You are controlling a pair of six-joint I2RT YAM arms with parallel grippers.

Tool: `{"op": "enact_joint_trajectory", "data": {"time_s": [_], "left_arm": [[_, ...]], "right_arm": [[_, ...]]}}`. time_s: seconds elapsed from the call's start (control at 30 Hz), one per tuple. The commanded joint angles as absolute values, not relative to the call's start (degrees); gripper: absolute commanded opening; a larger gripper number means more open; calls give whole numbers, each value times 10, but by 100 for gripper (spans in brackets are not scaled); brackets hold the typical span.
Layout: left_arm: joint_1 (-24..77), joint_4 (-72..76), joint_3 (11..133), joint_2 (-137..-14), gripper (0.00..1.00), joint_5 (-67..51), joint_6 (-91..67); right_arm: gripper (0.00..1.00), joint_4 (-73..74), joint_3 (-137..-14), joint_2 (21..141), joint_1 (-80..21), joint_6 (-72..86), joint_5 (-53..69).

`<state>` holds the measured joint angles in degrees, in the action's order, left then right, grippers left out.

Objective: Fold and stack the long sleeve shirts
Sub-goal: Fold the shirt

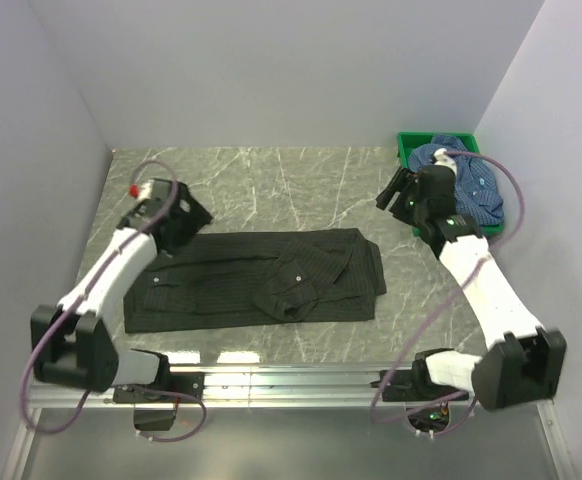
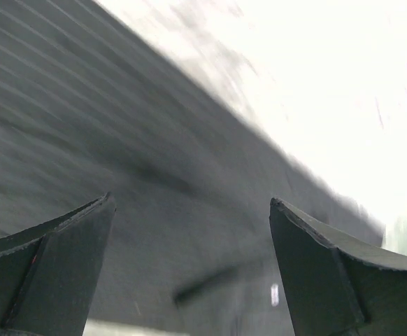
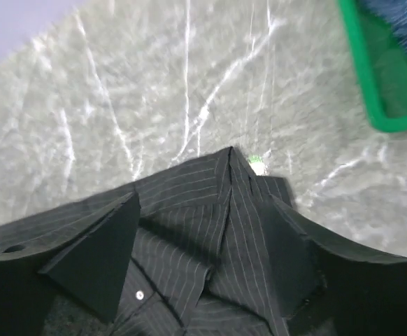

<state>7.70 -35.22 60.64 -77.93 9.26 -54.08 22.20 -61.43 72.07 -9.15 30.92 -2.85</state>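
Observation:
A black long sleeve shirt (image 1: 261, 280) with fine stripes lies partly folded on the marble table (image 1: 271, 180), one sleeve laid across its middle. A blue checked shirt (image 1: 463, 178) sits bunched in the green crate (image 1: 407, 143) at the back right. My left gripper (image 1: 193, 212) hovers at the black shirt's far left corner; in its blurred wrist view the gripper (image 2: 191, 201) is open over dark cloth (image 2: 119, 140). My right gripper (image 1: 393, 196) hangs off the shirt's far right corner, and the gripper (image 3: 203, 198) is open above the striped shirt (image 3: 210, 231), holding nothing.
White walls close in the table at the back and both sides. The green crate (image 3: 361, 70) with the blue shirt (image 3: 406, 21) stands just behind my right gripper. A metal rail (image 1: 291, 380) runs along the near edge.

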Motion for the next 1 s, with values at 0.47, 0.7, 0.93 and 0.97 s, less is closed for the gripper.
{"op": "enact_joint_trajectory", "data": {"time_s": [0.47, 0.7, 0.93, 0.97], "left_arm": [[560, -495, 770, -962, 89, 266, -582], [592, -540, 906, -1102, 83, 282, -571], [594, -534, 960, -1195, 72, 296, -584], [594, -530, 962, -1202, 71, 295, -584]], "right_arm": [[80, 255, -455, 568, -219, 303, -4], [80, 263, -439, 539, -219, 319, -70], [80, 261, -417, 517, -218, 330, -101], [80, 260, -415, 518, -218, 331, -101]]}}
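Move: The sleeve's cuff with its white button, folded onto the middle-right of the shirt, lies about 27 cm to the left hand's right, some 7 cm back and 12 cm below. The shirt's near edge runs 10 cm closer to the base than the cuff, level with it sideways. From the right hand, the cuff is about 19 cm left, 10 cm back and 19 cm below; the shirt's right end lies roughly 7 cm straight back and equally far down. The left hand sweeps some 29 cm to the right across the shirt towards the buttoned cuff, drawing back about 10 cm early on and then sinking almost straight down beside the cuff, while the wrist swings about 40 degrees clockwise with its left side rising and the wide-open fingers start to narrow, still just above the cloth. The right hand, still open and touching nothing, pulls back about 10 cm and down a little to hover over the shirt's right end. ##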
